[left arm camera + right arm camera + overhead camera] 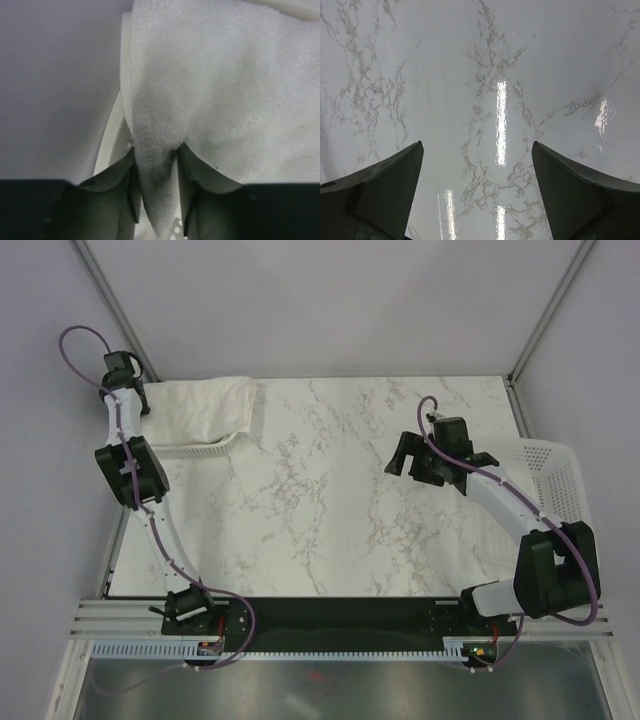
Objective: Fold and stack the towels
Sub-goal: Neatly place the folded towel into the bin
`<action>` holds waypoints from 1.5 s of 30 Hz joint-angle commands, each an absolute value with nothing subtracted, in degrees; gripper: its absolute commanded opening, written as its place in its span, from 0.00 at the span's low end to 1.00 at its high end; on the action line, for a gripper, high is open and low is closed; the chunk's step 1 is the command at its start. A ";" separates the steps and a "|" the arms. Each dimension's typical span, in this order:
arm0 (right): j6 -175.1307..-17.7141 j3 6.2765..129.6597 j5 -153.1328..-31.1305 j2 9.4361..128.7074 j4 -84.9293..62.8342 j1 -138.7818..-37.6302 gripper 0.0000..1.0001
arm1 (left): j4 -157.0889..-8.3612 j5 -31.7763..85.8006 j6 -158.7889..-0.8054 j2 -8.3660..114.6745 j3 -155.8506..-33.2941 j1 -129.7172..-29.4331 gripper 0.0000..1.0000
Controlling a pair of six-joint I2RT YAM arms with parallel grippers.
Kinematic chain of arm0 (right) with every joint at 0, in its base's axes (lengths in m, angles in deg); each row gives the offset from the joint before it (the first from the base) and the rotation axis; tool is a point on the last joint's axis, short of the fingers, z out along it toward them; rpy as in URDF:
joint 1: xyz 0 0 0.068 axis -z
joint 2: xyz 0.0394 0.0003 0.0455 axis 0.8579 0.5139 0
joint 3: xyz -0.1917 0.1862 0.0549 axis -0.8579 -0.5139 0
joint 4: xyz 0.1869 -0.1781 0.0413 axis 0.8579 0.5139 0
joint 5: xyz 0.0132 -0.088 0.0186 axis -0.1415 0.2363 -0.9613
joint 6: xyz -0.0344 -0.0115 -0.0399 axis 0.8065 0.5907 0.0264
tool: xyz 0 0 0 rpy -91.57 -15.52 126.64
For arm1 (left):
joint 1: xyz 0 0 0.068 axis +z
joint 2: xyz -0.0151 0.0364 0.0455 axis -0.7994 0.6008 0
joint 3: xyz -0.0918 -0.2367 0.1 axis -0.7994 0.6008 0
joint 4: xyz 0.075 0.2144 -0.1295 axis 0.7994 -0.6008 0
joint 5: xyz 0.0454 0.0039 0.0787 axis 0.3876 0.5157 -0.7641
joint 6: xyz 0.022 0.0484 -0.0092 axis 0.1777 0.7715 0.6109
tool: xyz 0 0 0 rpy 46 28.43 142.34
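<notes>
A white fluffy towel (205, 405) lies bunched over a white mesh basket (200, 450) at the far left corner of the table. My left gripper (130, 370) is at the towel's left end. In the left wrist view a fold of the towel (210, 80) hangs between the parted fingers of the left gripper (156, 148). The fold touches both tips, and a gap shows beside the right finger lower down. My right gripper (405, 455) hovers over the marble right of centre. Its fingers stand wide open with nothing between them (477, 145).
A second white mesh basket (555, 475) sits at the table's right edge, beside the right arm. Grey walls close in on the left and behind the table. The marble tabletop (320, 490) spans the middle.
</notes>
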State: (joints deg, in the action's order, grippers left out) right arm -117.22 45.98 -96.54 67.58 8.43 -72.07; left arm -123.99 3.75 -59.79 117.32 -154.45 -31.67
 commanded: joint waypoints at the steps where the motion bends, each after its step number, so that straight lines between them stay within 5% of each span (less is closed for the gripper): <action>1: -116.77 46.91 -96.71 68.85 6.38 -72.09 0.98 | -120.34 1.35 -59.52 117.67 -158.28 -31.98 0.46; 5: -116.85 47.35 -96.44 68.85 6.46 -72.09 0.98 | -120.25 1.86 -61.62 115.39 -158.02 -32.95 0.63; 7: -116.94 47.70 -96.36 68.06 6.99 -72.09 0.98 | -120.25 -0.21 -61.98 113.28 -157.67 -34.79 0.99; 24: -116.85 54.39 -91.17 56.30 16.92 -72.09 0.98 | -115.34 -7.87 -68.57 101.42 -136.67 -45.60 1.00; 31: -115.02 53.77 -89.51 52.07 18.41 -72.09 0.98 | -113.21 6.15 -74.89 95.26 -130.51 -49.81 1.00; 40: -113.16 58.24 -89.06 49.95 23.68 -72.09 0.98 | -115.32 2.13 -78.14 83.85 -124.36 -63.18 1.00; 45: -112.99 60.27 -90.64 49.96 26.15 -72.09 0.98 | -116.21 16.16 -81.31 71.46 -117.62 -66.95 1.00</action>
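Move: The left fingers still hold the white towel near its left end, at the left side of the bin. The towel's middle lies about 14 cm to their right, 3 cm back and a couple of centimetres lower; the bin's middle is some 11 cm right, 5 cm back and 6 cm lower. From the empty right hand, the towel's middle is roughly 70 cm left, 18 cm ahead and slightly lower. The left hand lets go of the white towel's left end, its fingers opening wide, then rises and heads right over the towel. It dips about 5 cm above the middle part before sweeping on right and up past the towel's right end, ending some 36 cm right and 13 cm higher, turned clockwise. Meanwhile the empty right hand rises about 14 cm, its fingers tipping up some 15 degrees. ##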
